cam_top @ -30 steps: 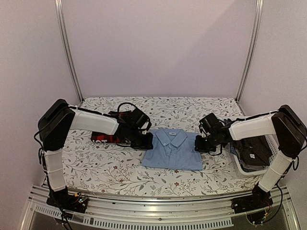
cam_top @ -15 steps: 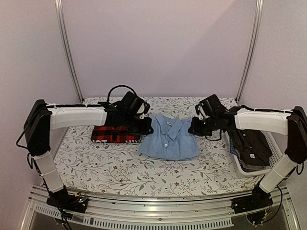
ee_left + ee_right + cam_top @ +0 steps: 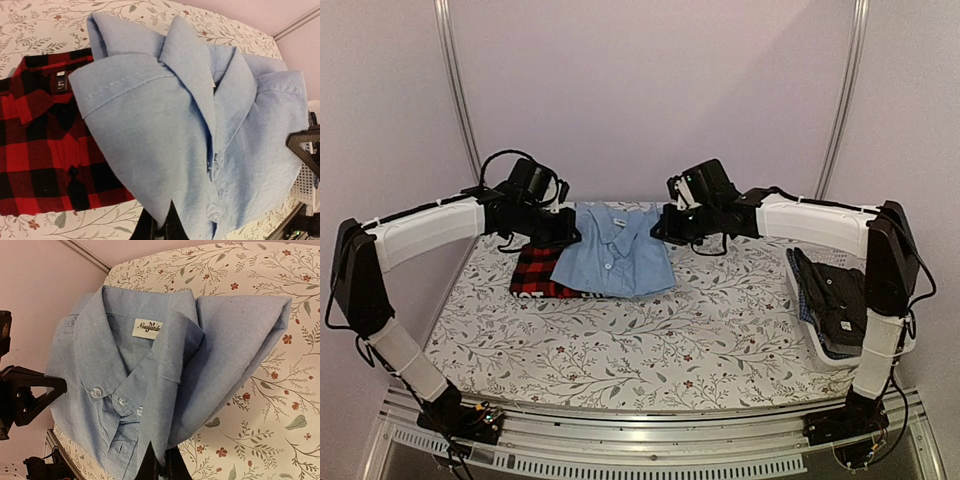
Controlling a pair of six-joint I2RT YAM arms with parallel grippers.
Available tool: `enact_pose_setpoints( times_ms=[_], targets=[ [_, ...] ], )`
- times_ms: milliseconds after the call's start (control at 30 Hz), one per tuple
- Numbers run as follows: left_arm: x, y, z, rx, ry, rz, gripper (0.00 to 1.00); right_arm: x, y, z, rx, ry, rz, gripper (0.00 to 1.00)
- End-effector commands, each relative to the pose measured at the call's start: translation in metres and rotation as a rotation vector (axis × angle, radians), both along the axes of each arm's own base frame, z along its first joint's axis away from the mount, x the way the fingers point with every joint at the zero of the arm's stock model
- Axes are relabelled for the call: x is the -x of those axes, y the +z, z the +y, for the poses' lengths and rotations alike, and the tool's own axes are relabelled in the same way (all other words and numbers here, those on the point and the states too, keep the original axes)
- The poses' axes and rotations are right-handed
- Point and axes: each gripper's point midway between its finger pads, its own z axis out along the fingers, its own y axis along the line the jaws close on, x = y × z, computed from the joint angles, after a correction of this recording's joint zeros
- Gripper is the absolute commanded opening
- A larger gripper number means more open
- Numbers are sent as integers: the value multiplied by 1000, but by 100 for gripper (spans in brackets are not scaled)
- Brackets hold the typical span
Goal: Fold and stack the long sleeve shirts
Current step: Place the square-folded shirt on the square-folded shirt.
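Note:
A folded light blue long sleeve shirt [image 3: 615, 262] hangs between my two grippers above the back of the table. Its lower left part overlaps a folded red-and-black plaid shirt [image 3: 532, 272] lying on the table. My left gripper [image 3: 565, 232] is shut on the blue shirt's left shoulder edge; its tips [image 3: 162, 227] pinch the cloth [image 3: 200, 130], with the plaid shirt [image 3: 40, 150] beyond. My right gripper [image 3: 662, 228] is shut on the right shoulder edge; its tips [image 3: 161, 465] clamp the blue fabric [image 3: 150, 370] below the collar label.
A white basket [image 3: 828, 357] at the table's right edge holds dark checked shirts [image 3: 840, 300]. The floral tablecloth [image 3: 650, 340] covers the table. Metal frame posts [image 3: 460, 100] stand at the back corners, with the wall close behind the arms.
Both arms have lifted the blue shirt from the table's middle and carried it back and to the left, so it now partly overlaps the plaid shirt. Both grips stayed shut.

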Motion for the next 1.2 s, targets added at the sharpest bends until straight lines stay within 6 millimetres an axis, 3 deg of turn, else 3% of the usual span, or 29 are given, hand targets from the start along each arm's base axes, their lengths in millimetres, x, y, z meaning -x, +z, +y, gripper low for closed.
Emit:
enact_pose_setpoints(
  times_ms=[0,200,333,433,767,800,900,1000,1167],
  targets=[
    [-12,3,57,-56,65,-18,0,-14,11,52,-113,78,-34,0],
    [-37,-4,119,-58,184,-14,0,-33,7,101,-230,145,-33,0],
    [-47,-13,141,-64,228,5,0,-43,-15,122,-262,168,1,0],
    [-52,-26,155,-69,257,33,0,-48,-22,133,-288,184,12,0],
    [-66,-83,190,-113,332,138,0,-53,-81,141,-289,183,94,0],
    [-69,-90,191,-106,329,148,0,-55,-91,139,-281,177,106,5],
    [-75,-111,195,-107,326,192,5,-61,-114,125,-253,138,147,36],
    [-78,-118,207,-110,361,228,32,-66,-125,109,-224,110,178,55],
    [-90,-92,221,-143,394,179,57,-71,-94,90,-142,94,82,80]
  ],
)
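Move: Both hands hold the sides of the folded blue shirt, whose middle hangs about 8 cm inward of each hand, some 3 cm nearer the base and 6 cm lower. The square-folded red-and-black shirt it is going onto lies on the table, its middle roughly 8 cm left, 4 cm ahead and 16 cm below the left hand. From the right hand that same shirt is about 24 cm left, 5 cm ahead and 17 cm below. Leftward and somewhat forward, both hands carry the blue shirt over the red one, then lower about 13 cm. The left hand goes some 21 cm left, swinging about 20 degrees counter-clockwise, spreading away from the right, which goes 13 cm left, its wrist rolling, before easing back right a couple of centimetres. Both grippers open near the bottom, letting go of its sides. ##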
